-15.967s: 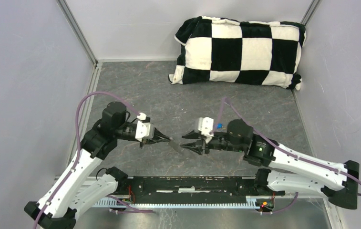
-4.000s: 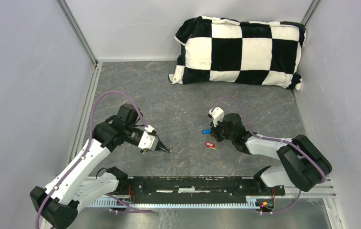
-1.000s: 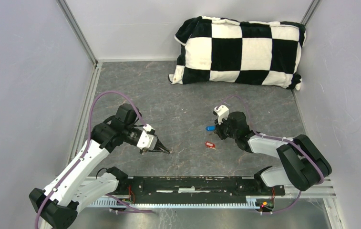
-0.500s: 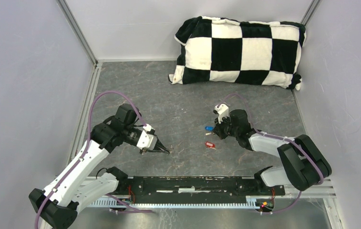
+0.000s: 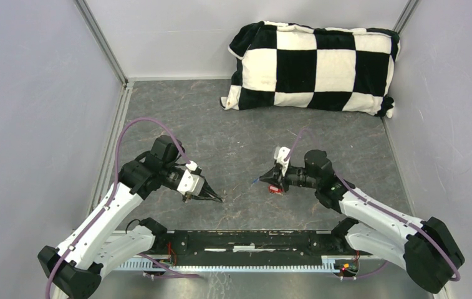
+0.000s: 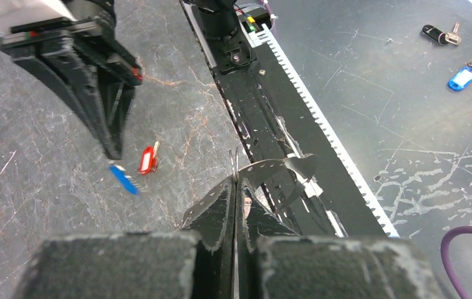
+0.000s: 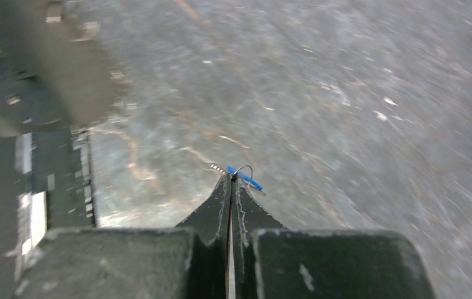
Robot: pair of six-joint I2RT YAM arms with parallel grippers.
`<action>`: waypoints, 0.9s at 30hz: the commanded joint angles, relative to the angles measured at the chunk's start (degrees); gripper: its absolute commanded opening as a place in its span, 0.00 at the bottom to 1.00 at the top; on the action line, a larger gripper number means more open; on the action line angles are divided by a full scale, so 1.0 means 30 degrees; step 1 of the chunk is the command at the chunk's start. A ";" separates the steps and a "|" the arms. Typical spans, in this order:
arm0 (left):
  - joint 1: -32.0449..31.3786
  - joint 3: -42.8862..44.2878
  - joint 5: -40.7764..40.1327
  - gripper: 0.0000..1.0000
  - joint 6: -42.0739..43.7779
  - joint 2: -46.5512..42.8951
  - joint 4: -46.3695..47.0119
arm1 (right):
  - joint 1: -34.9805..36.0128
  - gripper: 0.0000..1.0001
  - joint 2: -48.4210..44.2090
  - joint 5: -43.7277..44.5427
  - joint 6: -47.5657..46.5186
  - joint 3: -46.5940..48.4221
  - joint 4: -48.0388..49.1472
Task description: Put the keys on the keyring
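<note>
My right gripper is shut on the blue key and holds it well above the table, the key sticking out past the closed tips. On the table below lies the red key, which also shows in the left wrist view next to the hanging blue key. My left gripper is shut on the keyring, a floppy grey perforated band curling out to the right of its tips. A short stretch of table separates the two grippers, which point at each other.
A black-and-white checkered pillow lies against the back wall. A black rail runs along the near edge between the arm bases. Beyond the rail, on a lower surface, lie several loose tagged keys. Grey walls close in both sides.
My right gripper closed on the blue key, lifted it and swung it left and nearer, toward the left gripper. The red key and the left arm stayed put.
</note>
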 commanded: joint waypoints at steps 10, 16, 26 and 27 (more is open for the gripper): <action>0.0068 0.0483 0.1443 0.02 -0.0286 -0.0392 0.0495 | 0.3815 0.01 -0.0109 -0.5753 -0.4568 0.6228 -0.5990; 0.0072 0.0775 0.1810 0.02 0.0085 -0.0141 0.0466 | 0.5032 0.00 0.1462 -0.6557 -0.6453 0.9563 -0.9596; 0.0058 0.0718 0.1832 0.02 0.0765 -0.0475 0.0526 | 0.6810 0.00 0.4090 -0.5475 -0.9719 1.4157 -1.5636; 0.0058 0.0731 0.1803 0.02 0.0879 -0.0496 0.0530 | 0.6904 0.00 0.4282 -0.5425 -0.9897 1.4449 -1.6011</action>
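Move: The blue key is already pinched in the right fingers. Its goal, the keyring held in the left fingertips, is some 12 cm back, 11 cm to the left and 10 cm above the right hand. The grey curved plate beside that ring has its middle about 16 cm back, 11 cm left and 8 cm up; the red key lies 1 cm ahead, 5 cm right and 13 cm below. From the left hand the blue key is about 11 cm ahead, 10 cm right and 11 cm below. The blue key, still in the shut right fingers, is swung in towards the keyring: back about 11 cm and left about 8 cm, with a similar rise made mostly in the middle of the sweep before levelling off. The right wrist turns some 40 degrees counter-clockwise on the way, while the left hand keeps its closed hold on the keyring and barely shifts. ##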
